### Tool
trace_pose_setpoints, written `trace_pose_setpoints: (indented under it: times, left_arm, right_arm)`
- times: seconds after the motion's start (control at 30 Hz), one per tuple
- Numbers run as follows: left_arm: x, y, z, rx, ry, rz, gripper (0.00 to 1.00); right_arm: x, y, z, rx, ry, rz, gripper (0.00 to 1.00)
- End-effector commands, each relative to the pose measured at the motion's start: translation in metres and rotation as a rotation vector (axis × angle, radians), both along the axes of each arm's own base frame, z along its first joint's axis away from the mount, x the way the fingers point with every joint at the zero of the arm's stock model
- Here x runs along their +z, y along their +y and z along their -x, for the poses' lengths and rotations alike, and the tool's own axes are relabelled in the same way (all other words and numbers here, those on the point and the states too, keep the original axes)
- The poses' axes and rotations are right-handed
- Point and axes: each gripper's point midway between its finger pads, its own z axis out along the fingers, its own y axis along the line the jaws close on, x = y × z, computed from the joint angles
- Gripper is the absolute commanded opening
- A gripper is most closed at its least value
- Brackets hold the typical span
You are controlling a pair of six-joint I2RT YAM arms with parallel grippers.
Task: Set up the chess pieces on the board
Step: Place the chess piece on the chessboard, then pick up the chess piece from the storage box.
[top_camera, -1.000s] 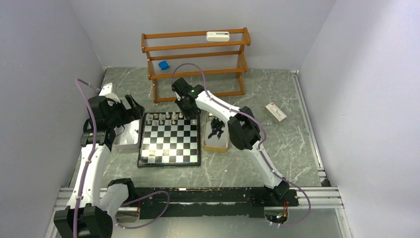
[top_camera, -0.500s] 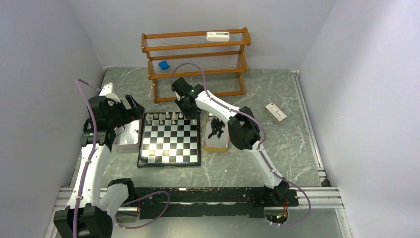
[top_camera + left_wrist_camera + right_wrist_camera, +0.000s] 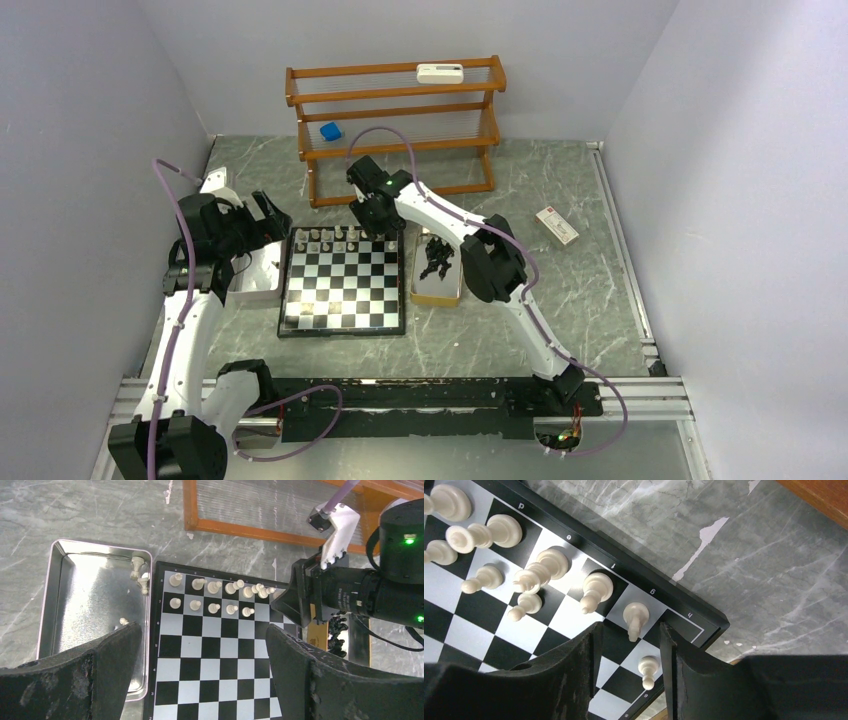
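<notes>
The board [image 3: 343,285] lies mid-table. Cream chess pieces [image 3: 335,238] fill much of its two far rows. My right gripper [image 3: 385,232] hangs over the far right corner. In the right wrist view its jaws [image 3: 630,626] stand open around a cream knight [image 3: 647,670]. That knight stands upright on the board [image 3: 454,625], clear of both fingers. My left gripper [image 3: 202,635] is open and empty, high over the board's left side [image 3: 215,665]. Black pieces [image 3: 436,260] lie heaped in a tray right of the board.
A metal tray [image 3: 90,595] left of the board holds a few cream pieces [image 3: 140,575]. A wooden rack [image 3: 395,120] stands behind, with a blue block [image 3: 330,131] and a white device [image 3: 440,72]. A small white box [image 3: 556,226] lies at the right.
The right gripper's fingers have spread a little over the board's far right corner. The left arm has not moved.
</notes>
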Motion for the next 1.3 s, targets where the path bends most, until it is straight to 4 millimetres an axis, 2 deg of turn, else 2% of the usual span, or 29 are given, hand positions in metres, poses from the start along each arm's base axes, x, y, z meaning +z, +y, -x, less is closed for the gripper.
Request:
trace_pose_setpoints:
  times: [0.0,0.13,0.17,0.2,0.23,0.4,0.43,0.5,0.53,0.57,0.6,0.67,0.7,0.77,0.83,0.93,1.03,1.17,1.27]
  left_arm:
    - [-0.005,0.009,-0.001,0.064,0.033,-0.011,0.99]
    - [-0.031,0.020,-0.002,0.132,0.142,-0.019,1.00]
    - [-0.038,0.022,-0.001,0.147,0.171,-0.023,1.00]
    - [-0.044,0.024,0.000,0.160,0.193,-0.025,1.00]
    - [-0.047,0.026,0.000,0.172,0.204,-0.025,1.00]
    - [-0.052,0.035,0.003,0.222,0.235,-0.044,1.00]
    - [-0.054,0.035,0.003,0.225,0.241,-0.042,0.96]
    - [-0.060,0.037,0.003,0.233,0.260,-0.036,0.88]
    - [-0.064,0.038,0.003,0.242,0.275,-0.031,0.85]
    - [-0.067,0.041,0.002,0.254,0.289,-0.025,0.82]
    - [-0.071,0.043,0.001,0.266,0.302,-0.015,0.80]
    - [-0.079,0.046,-0.001,0.277,0.331,0.025,0.77]
    - [-0.081,0.047,-0.004,0.277,0.339,0.044,0.72]
    - [-0.082,0.055,-0.009,0.296,0.349,0.064,0.64]
    - [-0.081,0.062,-0.015,0.317,0.354,0.079,0.59]
    - [-0.078,0.068,-0.026,0.328,0.325,0.088,0.56]
    - [-0.081,0.065,-0.037,0.303,0.301,0.108,0.51]
    - [-0.102,0.064,-0.046,0.288,0.339,0.123,0.38]
    - [-0.117,0.065,-0.050,0.287,0.379,0.121,0.36]
  right_arm:
    - [0.047,0.004,-0.006,-0.012,-0.060,-0.081,0.50]
    - [0.074,0.006,-0.002,-0.009,-0.087,-0.139,0.56]
    - [0.088,0.005,-0.002,-0.011,-0.107,-0.162,0.56]
    - [0.090,0.004,0.000,-0.014,-0.112,-0.170,0.58]
    - [0.105,0.006,0.003,-0.003,-0.125,-0.216,0.59]
    - [0.149,-0.001,0.022,0.024,-0.179,-0.320,0.64]
    - [0.160,-0.003,0.025,0.027,-0.194,-0.345,0.66]
    - [0.177,-0.007,0.034,0.041,-0.214,-0.392,0.74]
    - [0.182,-0.008,0.039,0.047,-0.218,-0.410,0.83]
    - [0.189,-0.009,0.044,0.059,-0.224,-0.434,0.98]
    - [0.198,-0.010,0.049,0.070,-0.233,-0.459,1.00]
    - [0.212,-0.013,0.057,0.088,-0.252,-0.500,1.00]
    - [0.219,-0.016,0.061,0.092,-0.265,-0.517,1.00]
    - [0.231,-0.023,0.068,0.089,-0.301,-0.551,1.00]
    - [0.246,-0.032,0.074,0.083,-0.351,-0.589,1.00]
    - [0.266,-0.046,0.075,0.041,-0.443,-0.637,1.00]
    - [0.279,-0.067,0.069,-0.081,-0.535,-0.668,1.00]
    - [0.292,-0.083,0.072,-0.125,-0.614,-0.709,1.00]
    - [0.303,-0.086,0.077,-0.110,-0.654,-0.752,1.00]
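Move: The chess piece just set down stands between the right hand's parted fingers, its middle about 1 cm below them; the last back-row piece before it is some 3 cm left and level, a pawn 3 cm right and 3 cm back, the black-piece box roughly 12 cm right and 6 back. The white pawn in the metal tray lies about 4 cm ahead, 7 left and 19 below the left hand; the board's middle is 7 right, 1 back. The placed piece is left on its back-row square as the right hand's already parted fingers open fully and lift away some 27 cm, drawing back and right and swinging up to point forward-left. Meanwhile the left hand sinks about 12 cm and shifts left towards the tray's pawn, edging forward late, tipping down and turning counter-clockwise while its fingers narrow to about a third open, not yet gripping. ##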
